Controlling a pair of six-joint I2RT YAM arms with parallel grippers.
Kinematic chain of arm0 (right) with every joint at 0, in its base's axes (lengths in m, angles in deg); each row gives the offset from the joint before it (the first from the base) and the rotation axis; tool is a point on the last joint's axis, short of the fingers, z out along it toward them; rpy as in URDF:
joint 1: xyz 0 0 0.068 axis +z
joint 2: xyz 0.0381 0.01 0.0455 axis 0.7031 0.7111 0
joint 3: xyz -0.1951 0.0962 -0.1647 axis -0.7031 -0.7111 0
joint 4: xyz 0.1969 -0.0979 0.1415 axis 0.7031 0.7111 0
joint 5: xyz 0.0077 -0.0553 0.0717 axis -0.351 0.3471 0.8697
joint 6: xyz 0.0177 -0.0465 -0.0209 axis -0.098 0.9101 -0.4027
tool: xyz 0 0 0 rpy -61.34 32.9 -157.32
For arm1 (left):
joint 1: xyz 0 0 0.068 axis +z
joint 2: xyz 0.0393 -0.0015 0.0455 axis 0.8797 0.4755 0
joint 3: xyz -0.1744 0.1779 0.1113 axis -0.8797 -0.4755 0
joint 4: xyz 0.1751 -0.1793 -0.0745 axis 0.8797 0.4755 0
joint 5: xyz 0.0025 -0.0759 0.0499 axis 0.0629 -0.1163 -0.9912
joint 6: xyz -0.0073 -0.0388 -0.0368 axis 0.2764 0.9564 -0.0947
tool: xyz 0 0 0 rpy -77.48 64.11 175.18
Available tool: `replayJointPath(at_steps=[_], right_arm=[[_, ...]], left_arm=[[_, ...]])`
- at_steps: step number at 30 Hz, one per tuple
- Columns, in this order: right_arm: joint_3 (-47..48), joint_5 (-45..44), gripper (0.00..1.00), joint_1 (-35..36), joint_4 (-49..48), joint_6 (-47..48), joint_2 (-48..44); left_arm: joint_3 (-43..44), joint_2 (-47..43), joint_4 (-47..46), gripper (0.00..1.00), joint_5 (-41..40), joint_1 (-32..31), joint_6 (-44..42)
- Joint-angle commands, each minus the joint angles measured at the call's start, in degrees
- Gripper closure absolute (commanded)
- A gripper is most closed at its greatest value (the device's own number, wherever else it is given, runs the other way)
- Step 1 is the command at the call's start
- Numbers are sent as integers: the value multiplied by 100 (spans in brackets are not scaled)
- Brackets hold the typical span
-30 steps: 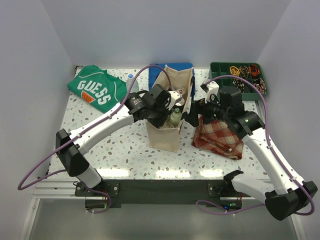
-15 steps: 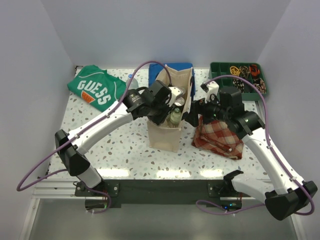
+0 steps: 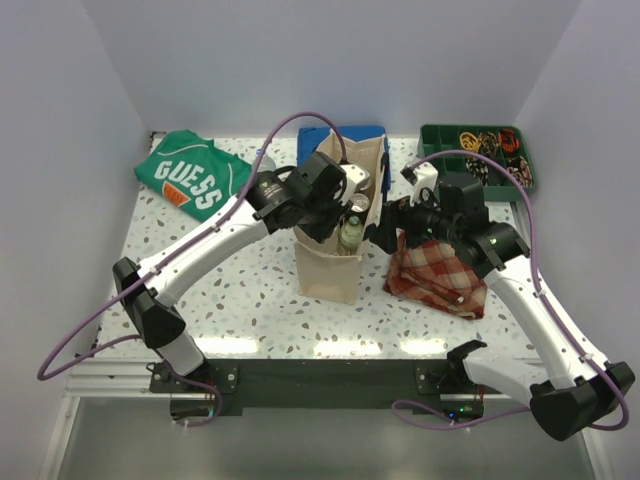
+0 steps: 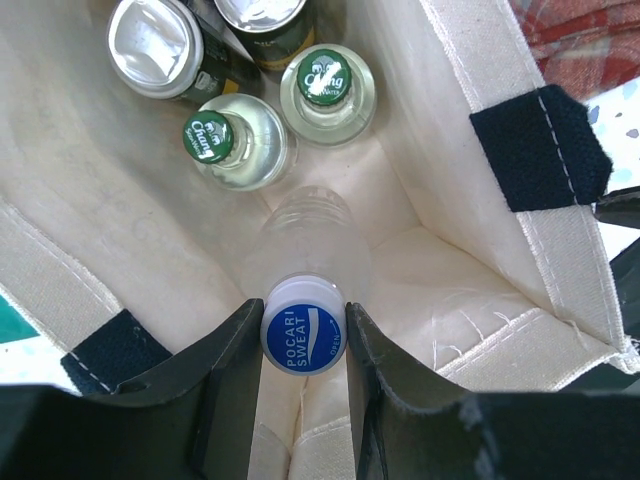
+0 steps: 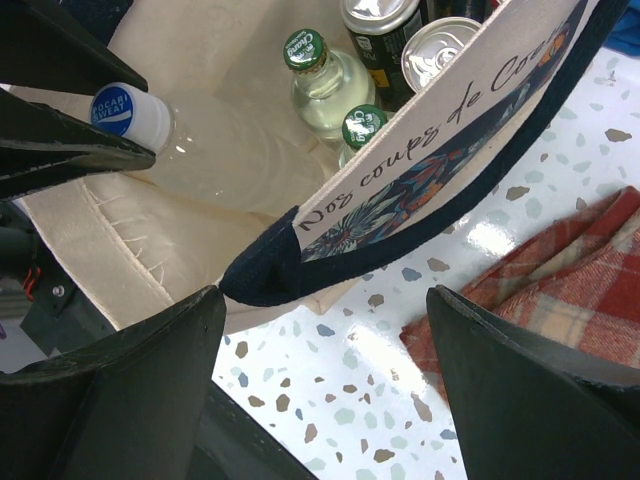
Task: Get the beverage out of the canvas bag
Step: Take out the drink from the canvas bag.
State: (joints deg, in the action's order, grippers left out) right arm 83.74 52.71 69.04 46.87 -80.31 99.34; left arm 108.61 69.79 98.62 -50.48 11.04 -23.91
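Observation:
The cream canvas bag [image 3: 333,262] stands upright mid-table with its mouth open. Inside it leans a clear Pocari Sweat bottle [image 4: 312,240], the beverage, with a blue-and-white cap [image 5: 125,112]. My left gripper [image 4: 303,312] reaches into the bag from above and is shut on that cap, one finger on each side. Beside it stand two green-capped glass bottles [image 4: 235,145] and at least three cans [image 4: 155,45]. My right gripper [image 5: 325,292] hangs open just outside the bag's right wall [image 5: 430,140]. The navy handle end [image 5: 262,272] touches its left finger.
A red plaid cloth [image 3: 440,275] lies under the right arm. A green Guess shirt [image 3: 195,180] lies at the back left. Folded blue cloth [image 3: 352,133] sits behind the bag. A green tray [image 3: 427,150] of small items stands at the back right. White walls close three sides.
My left gripper has lifted and drawn toward the back with the bottle cap in it. The right arm has stayed put.

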Motion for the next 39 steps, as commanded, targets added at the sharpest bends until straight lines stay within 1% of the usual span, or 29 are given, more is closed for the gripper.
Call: replayJointPath(at_steps=[1,12,19,23,28,31,35,39], right_arm=[[23,-104,14,16,-179,10,7],[-13,-104,14,7,-214,-25,-2],[-13,-95,14,16,-258,-52,16],[-13,-95,14,16,-258,-52,16],[-21,-227,14,16,-205,-43,-46],[-30,-236,14,7,-205,-52,-90],[-30,-245,14,7,-196,-78,-107],[-13,-262,14,7,-196,-104,-134]], left_arm=[[578,-199,-312,100,-257,-41,-114],[956,-199,-330,100,-424,-41,-114],[1439,-138,-295,100,-468,-41,-158],[1519,-164,-356,100,-564,-41,-184],[1484,-269,-417,100,-600,-41,-149],[1396,-436,-610,100,-635,-41,-140],[1098,-831,-1136,100,-837,-41,-53],[763,-1165,-1559,100,-855,-41,26]])
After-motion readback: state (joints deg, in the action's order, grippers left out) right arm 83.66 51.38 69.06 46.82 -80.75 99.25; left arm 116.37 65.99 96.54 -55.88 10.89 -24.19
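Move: The Pocari Sweat bottle already hangs by its cap from the left fingers inside the bag. The bottle taken out earlier stands on the table about 20 cm ahead, 16 cm left and 14 cm below this hand. The two green-capped bottles stand some 9 cm ahead, 1 cm right, and 6 cm ahead, 8 cm right; the nearest can is 14 cm ahead, 2 cm right, all roughly 15 cm down. From the right hand the standing bottle is about 21 cm ahead, 32 cm left and 15 cm below. The Pocari Sweat bottle is drawn on upwards through the bag's mouth, the left fingers keeping their pinch on the cap. The hand climbs about 8 cm, almost straight up, nearly pausing once late on before rising again, while the wrist tips some 15 degrees so that the fingers swing up and forward. ##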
